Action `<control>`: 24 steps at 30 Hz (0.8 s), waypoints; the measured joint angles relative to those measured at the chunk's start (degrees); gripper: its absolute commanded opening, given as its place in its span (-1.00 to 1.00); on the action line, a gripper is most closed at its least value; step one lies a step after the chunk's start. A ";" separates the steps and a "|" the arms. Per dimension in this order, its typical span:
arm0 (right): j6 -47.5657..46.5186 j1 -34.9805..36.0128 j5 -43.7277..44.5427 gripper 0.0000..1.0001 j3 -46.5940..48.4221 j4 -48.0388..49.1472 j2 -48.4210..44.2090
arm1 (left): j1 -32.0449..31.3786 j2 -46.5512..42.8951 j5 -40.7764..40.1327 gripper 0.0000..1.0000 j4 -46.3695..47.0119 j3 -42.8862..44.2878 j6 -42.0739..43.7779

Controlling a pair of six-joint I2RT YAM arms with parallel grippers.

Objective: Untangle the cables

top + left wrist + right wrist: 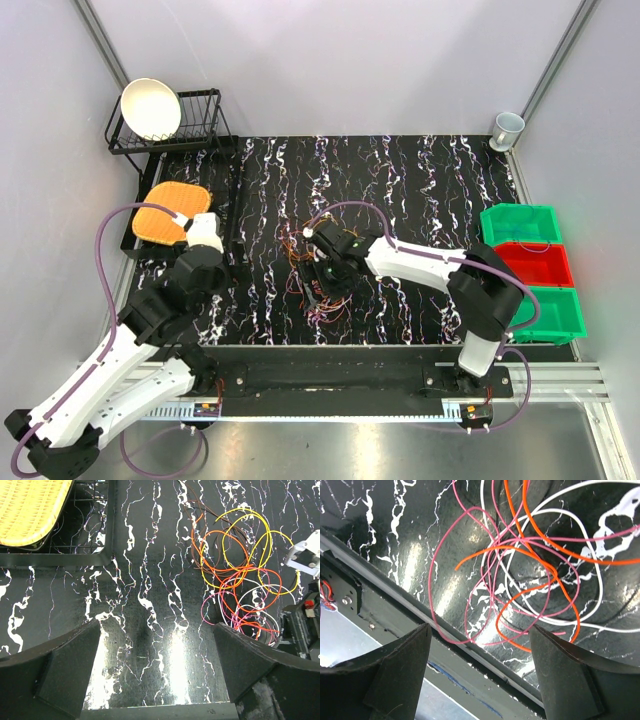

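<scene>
The cables (pixel 318 290) lie in one loose tangle at the middle of the black marbled mat. From the left wrist they show as yellow, orange, pink, white and brown loops (pixel 240 570) at the right. My left gripper (pixel 207 238) hovers left of the tangle, open over bare mat (pixel 157 625), nothing between its fingers. My right gripper (pixel 326 282) hangs over the tangle's near side. It is open (pixel 480 627), its fingers short of the mat's near edge. Pink, orange and white cable loops (pixel 520 570) lie just beyond the tips, apart from both fingers.
An orange wicker plate (pixel 170 212) rests on a black tray (pixel 75 557) at the left. Behind it stands a wire rack (pixel 205 135) with a white bowl (pixel 152 108). Green and red bins (pixel 530 265) line the right edge; a cup (pixel 508 128) stands far right.
</scene>
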 measured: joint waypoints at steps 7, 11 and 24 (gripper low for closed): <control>0.07 0.26 1.46 0.54 0.96 0.37 2.69 | 0.00 0.00 0.00 0.97 0.00 -0.02 0.00; 0.35 0.28 2.54 0.09 1.81 0.35 3.67 | 0.00 0.02 0.00 0.98 0.00 -0.09 0.00; 0.68 0.31 4.74 -1.00 7.61 -1.14 4.57 | 0.00 0.09 0.00 0.97 0.00 -0.11 0.00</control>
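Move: The pink cable's near strands lie almost under my right fingers, about 1 cm ahead, 1 cm left and 2 cm down. The white loops lie some 3 cm ahead of that hand and 2 cm right, the orange loops about 6 cm ahead and 1 cm left, and the yellow loop roughly 13 cm ahead and 2 cm right, all about 2 cm below. From my idle left hand the pink cable is around 18 cm right, 4 cm back and 16 cm down. I sink my open right hand about 1.5 cm onto the near side of the tangle. Then, easing forward, I shut the fingers fully and pinch a pink strand between the tips. With it held I start back up about 2 cm, still drifting, for some 3 cm forward and 2 cm left overall. ##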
